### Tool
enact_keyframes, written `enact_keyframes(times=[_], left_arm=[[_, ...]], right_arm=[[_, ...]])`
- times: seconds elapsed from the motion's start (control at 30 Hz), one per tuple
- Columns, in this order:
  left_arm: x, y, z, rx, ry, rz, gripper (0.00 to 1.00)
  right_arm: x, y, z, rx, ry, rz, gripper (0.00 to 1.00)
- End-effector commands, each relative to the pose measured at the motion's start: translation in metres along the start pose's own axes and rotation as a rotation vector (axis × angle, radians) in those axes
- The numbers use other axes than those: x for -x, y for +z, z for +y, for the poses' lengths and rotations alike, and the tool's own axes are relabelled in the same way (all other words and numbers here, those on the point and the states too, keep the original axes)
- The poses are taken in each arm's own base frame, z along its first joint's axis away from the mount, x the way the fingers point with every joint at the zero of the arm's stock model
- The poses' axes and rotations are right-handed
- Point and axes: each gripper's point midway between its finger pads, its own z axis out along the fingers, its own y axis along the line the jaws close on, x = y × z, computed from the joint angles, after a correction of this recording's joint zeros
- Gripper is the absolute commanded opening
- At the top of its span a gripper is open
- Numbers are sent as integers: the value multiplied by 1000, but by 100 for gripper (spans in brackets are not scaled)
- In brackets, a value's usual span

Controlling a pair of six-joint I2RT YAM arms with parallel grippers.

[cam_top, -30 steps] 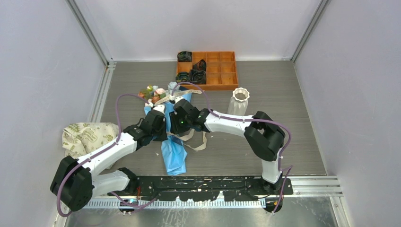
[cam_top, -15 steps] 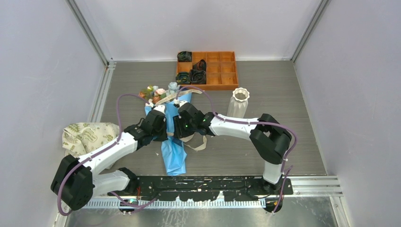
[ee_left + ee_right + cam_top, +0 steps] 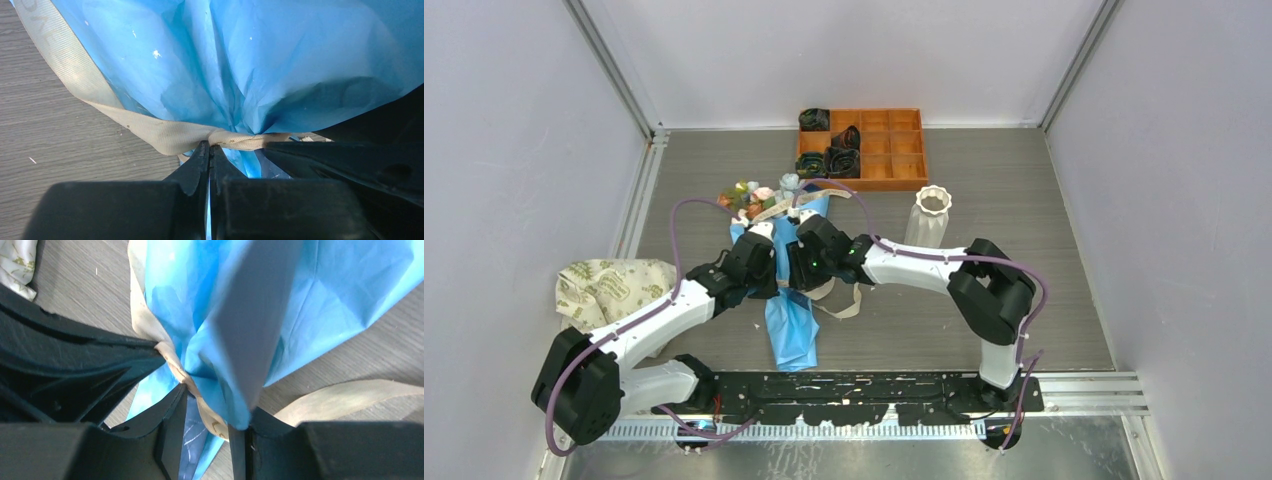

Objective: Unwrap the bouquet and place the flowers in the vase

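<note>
The bouquet (image 3: 790,300) lies on the table, its flowers (image 3: 749,195) pointing away and its blue wrapping paper (image 3: 250,60) fanned toward me. A beige ribbon (image 3: 150,132) cinches its waist. My left gripper (image 3: 210,146) is shut, its tips pinching the ribbon at the knot from the left side (image 3: 772,266). My right gripper (image 3: 207,415) comes in from the right (image 3: 796,268); its fingers stand apart with the ribbon (image 3: 170,357) and a fold of the blue paper (image 3: 200,315) between them. The white ribbed vase (image 3: 931,213) stands upright to the right, apart from both arms.
An orange compartment tray (image 3: 902,150) with dark rolled items sits at the back. A cream floral-print cloth bag (image 3: 609,285) lies at the left edge. Loose ribbon tails (image 3: 842,305) trail on the table right of the bouquet.
The right wrist shifted slightly along the bouquet's waist and its jaws spread a little wider. The left arm and the bouquet stayed put.
</note>
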Motion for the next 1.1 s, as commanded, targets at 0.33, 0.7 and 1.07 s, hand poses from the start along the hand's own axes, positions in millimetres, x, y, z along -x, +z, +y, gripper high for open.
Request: enact_keyframes(times=[0.33,0.7,1.07], left_arm=[[26,-7,-7,-22,-8,-92,0],[30,-3,-9,-19,2,-90,0],[46,-12,24,121,-83,-90,0]], right_arm=[[19,8,13,24,-42,-30,38],[6,-8,11,33,-26,-20,19],[33,-46,-51,-318,-69,-142,4]])
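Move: The ribbon at the bouquet's waist runs between the right hand's part-open fingers, about 1 cm left of and 1 cm below their midpoint. The loose ribbon end lies some 10 cm right of that hand and 3 cm back, the flowers 17 cm ahead and 8 cm left, the vase 25 cm right and 6 cm ahead. The left hand already pinches the ribbon; the stretch the right goes for is about 4 cm to its right, level ahead. Right fingers sink 2 cm, close on the ribbon, then draw about 3 cm right; left keeps its pinch. ##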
